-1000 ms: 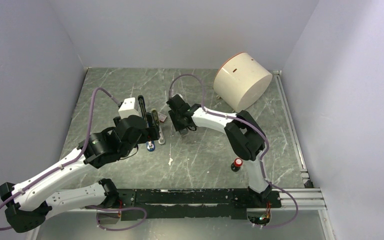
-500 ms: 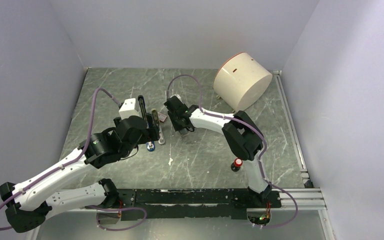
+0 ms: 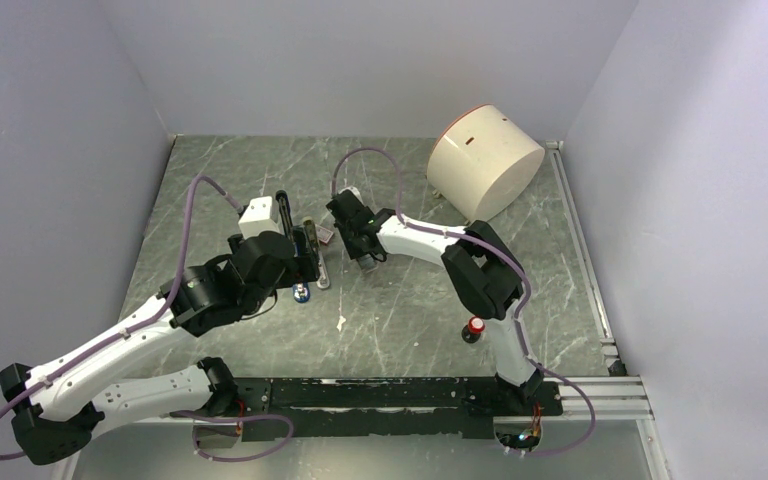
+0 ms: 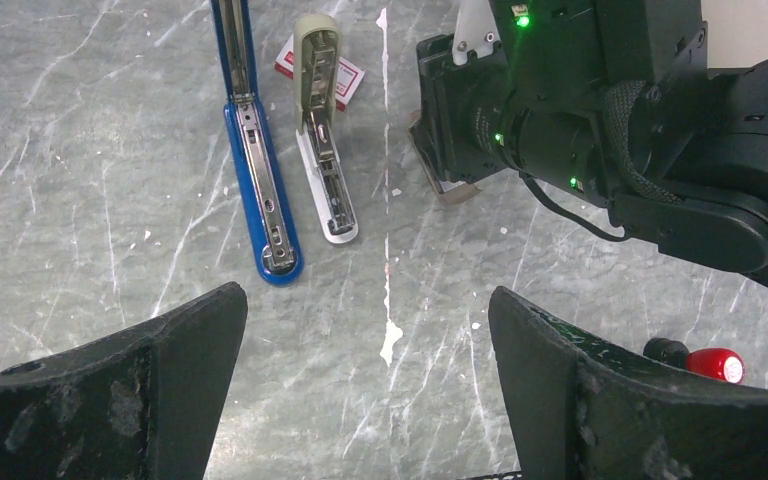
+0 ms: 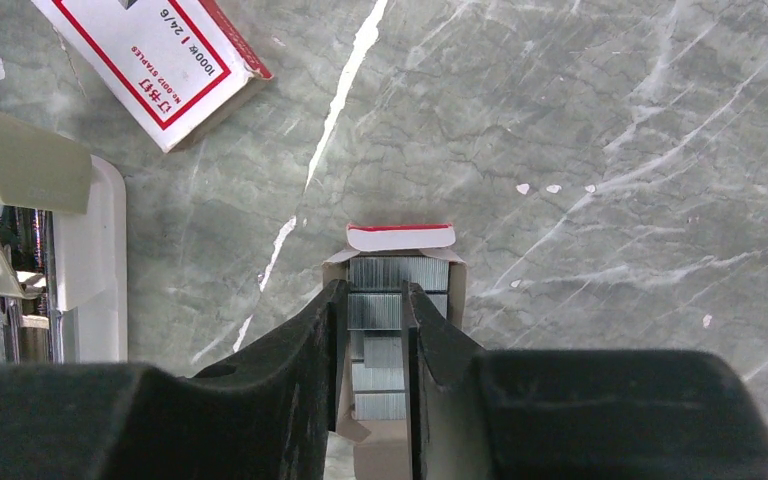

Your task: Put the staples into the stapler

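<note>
The blue stapler lies open on the table, silver channel up; in the top view its blue tip shows by my left arm. The red-and-white staples box sleeve lies apart from its tray, which holds grey staples. My right gripper points down into that tray, jaws closed narrowly on a strip of staples; it shows in the top view. My left gripper is wide open and empty, hovering over bare table just near of the stapler.
A beige-and-white stapler-like bar lies beside the blue stapler, its far end over the box sleeve. A red-capped black knob stands near the right arm. A round cream container lies at the back right.
My right gripper has shifted slightly left and away over the staple tray. The left arm, stapler and box have not moved.
</note>
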Robot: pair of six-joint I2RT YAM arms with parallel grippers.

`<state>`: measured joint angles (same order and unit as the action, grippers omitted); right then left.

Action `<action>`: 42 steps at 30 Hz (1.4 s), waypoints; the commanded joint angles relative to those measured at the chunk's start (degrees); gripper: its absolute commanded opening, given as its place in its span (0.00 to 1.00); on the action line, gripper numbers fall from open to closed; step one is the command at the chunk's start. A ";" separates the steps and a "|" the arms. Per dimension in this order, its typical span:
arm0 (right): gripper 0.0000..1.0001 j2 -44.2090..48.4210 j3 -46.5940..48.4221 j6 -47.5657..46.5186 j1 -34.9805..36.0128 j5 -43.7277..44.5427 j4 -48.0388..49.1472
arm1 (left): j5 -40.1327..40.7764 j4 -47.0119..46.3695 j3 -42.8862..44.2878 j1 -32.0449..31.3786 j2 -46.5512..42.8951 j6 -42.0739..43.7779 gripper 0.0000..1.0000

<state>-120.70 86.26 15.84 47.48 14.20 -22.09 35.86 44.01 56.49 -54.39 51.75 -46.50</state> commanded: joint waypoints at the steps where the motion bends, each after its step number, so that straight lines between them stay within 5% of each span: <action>1: 0.27 0.66 0.01 0.45 0.06 0.39 0.59 | 0.62 -0.24 -0.66 -0.23 -0.29 -0.50 0.95; 21: 0.27 10.80 -9.71 0.90 0.47 -4.47 0.29 | 0.79 -0.24 -0.42 -0.25 -0.75 -0.31 0.95; 42: 0.33 12.86 -17.90 1.41 10.63 -6.57 -0.28 | 1.43 0.62 0.02 -0.23 -2.03 -0.76 0.95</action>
<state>-108.07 68.86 17.32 57.98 7.97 -22.41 35.92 44.05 56.38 -54.39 50.30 -46.61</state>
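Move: The right hand already has its tips around one staple stick in the open staple box, whose middle is about 1 cm back from the hand. The clear patch of table it goes to lies some 13 cm back, with a white chip mark about 15 cm back and 3 cm left. The grey stapler is roughly 1 cm back and 9 cm left, the blue stapler 4 cm back and 13 cm left. For the left hand, that patch is about 10 cm right, 3 cm ahead and 22 cm below. Up about 2 cm first, easing back and slightly left, the right hand lifts the pinched staple stick out of the box. It then sweeps back about 10 cm past the near end of the grey stapler, sinking close to the table just beyond the white chip mark. Meanwhile the hand turns some 10 degrees counter-clockwise and tips slightly further down, keeping its pinch. ##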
